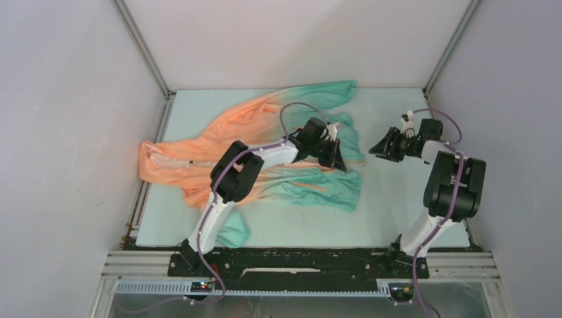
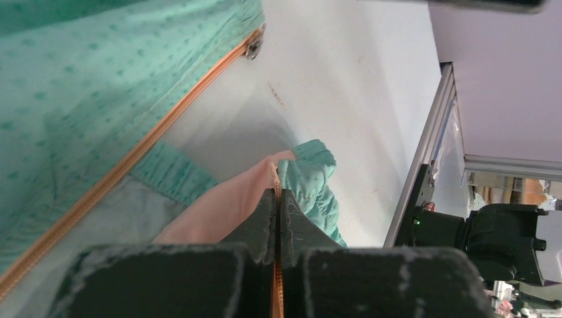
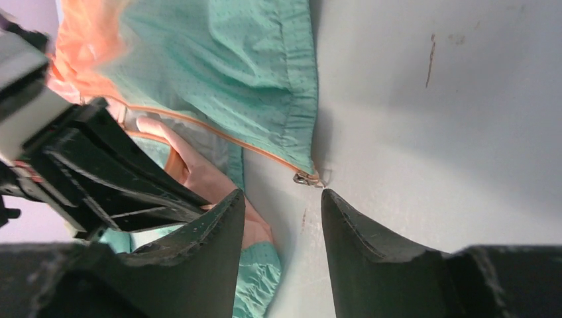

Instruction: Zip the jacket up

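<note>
The jacket (image 1: 265, 126) lies crumpled on the left half of the table, peach-orange at the left and teal-green at the right, its front open. My left gripper (image 1: 335, 156) is shut on the jacket's orange zipper edge (image 2: 276, 173) at the teal hem. In the left wrist view that gripper (image 2: 278, 193) has zipper tape pinched between its jaws. The other zipper edge ends in a metal slider (image 2: 253, 46), which lies loose on the table. My right gripper (image 1: 376, 150) hangs open to the right of the jacket. The slider (image 3: 306, 177) sits just beyond the fingertips of the right gripper (image 3: 281, 193), untouched.
The pale table (image 1: 397, 199) stretches to the right of the jacket, with a small brown mark (image 3: 431, 59) on it. White walls and metal frame posts (image 1: 142, 50) close in the back and sides. A metal rail (image 2: 431, 139) runs along the table's near edge.
</note>
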Robot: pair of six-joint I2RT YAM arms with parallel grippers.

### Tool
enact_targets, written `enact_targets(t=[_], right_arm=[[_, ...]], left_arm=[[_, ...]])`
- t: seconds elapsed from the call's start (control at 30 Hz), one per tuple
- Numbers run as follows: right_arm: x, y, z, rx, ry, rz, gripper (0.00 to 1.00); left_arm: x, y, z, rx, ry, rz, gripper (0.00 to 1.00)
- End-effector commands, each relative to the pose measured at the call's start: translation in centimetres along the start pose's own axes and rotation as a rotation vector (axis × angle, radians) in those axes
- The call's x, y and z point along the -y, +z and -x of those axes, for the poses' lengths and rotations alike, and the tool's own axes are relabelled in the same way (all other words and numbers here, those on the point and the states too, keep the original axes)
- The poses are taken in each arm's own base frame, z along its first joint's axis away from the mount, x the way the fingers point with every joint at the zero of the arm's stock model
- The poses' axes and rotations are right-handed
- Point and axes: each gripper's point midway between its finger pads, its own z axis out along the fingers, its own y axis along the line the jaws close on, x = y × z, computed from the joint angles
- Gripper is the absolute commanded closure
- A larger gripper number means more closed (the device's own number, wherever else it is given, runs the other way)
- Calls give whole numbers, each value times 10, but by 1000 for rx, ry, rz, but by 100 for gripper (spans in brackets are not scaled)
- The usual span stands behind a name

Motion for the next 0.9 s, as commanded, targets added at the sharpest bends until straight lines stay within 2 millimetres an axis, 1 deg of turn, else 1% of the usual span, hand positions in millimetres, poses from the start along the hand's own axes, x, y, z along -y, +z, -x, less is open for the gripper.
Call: enact_targets(t=[0.0,0.07,0.13,0.23,0.4,0.47,0.63,0.87], right_arm=[[2,7,-19,-92,-9,38,51],[7,12,-24,-115,-9,23,51],[7,16,-25,-131,-21,30,51],[10,22,-27,-148,-49,25,50],[23,31,-30,-185,-61,-16,50],[25,33,-30,-196,-76,-12,50],[23,40,-21,-209,-111,16,49],[13,51,-32,-254,-130,80,50]], left_arm=[[32,-10,22,78,105,-103,100],[37,-11,27,102,112,-124,100],[38,-12,29,110,110,-130,100],[40,-12,28,114,108,-136,100],[44,-16,27,116,123,-154,100],[46,-16,27,118,129,-166,100],[45,-15,27,117,121,-165,100],[45,-14,28,119,118,-168,100]])
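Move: Right gripper: the metal zipper pull at the bottom corner of the jacket's far half lies about 2 cm ahead, 3 cm left and 6 cm below. The near half's teal hem corner sits roughly 4 cm nearer the robot than that pull and 1 cm farther left. The near zip edge, held by the left gripper, is some 10 cm left and 1 cm back. From the left gripper, the pull is about 3 cm ahead, 7 cm right and 4 cm below. Lower the half-open right gripper about 5 cm towards the zipper pull, easing 2 cm left and swinging back a little before coming forward again. Turn it some 15 degrees counter-clockwise and bring the pull into view between the fingertips without closing. Keep the left fingers shut on the near zip edge, shifting it only about a centimetre up and right while the fingertips tilt up slightly. ##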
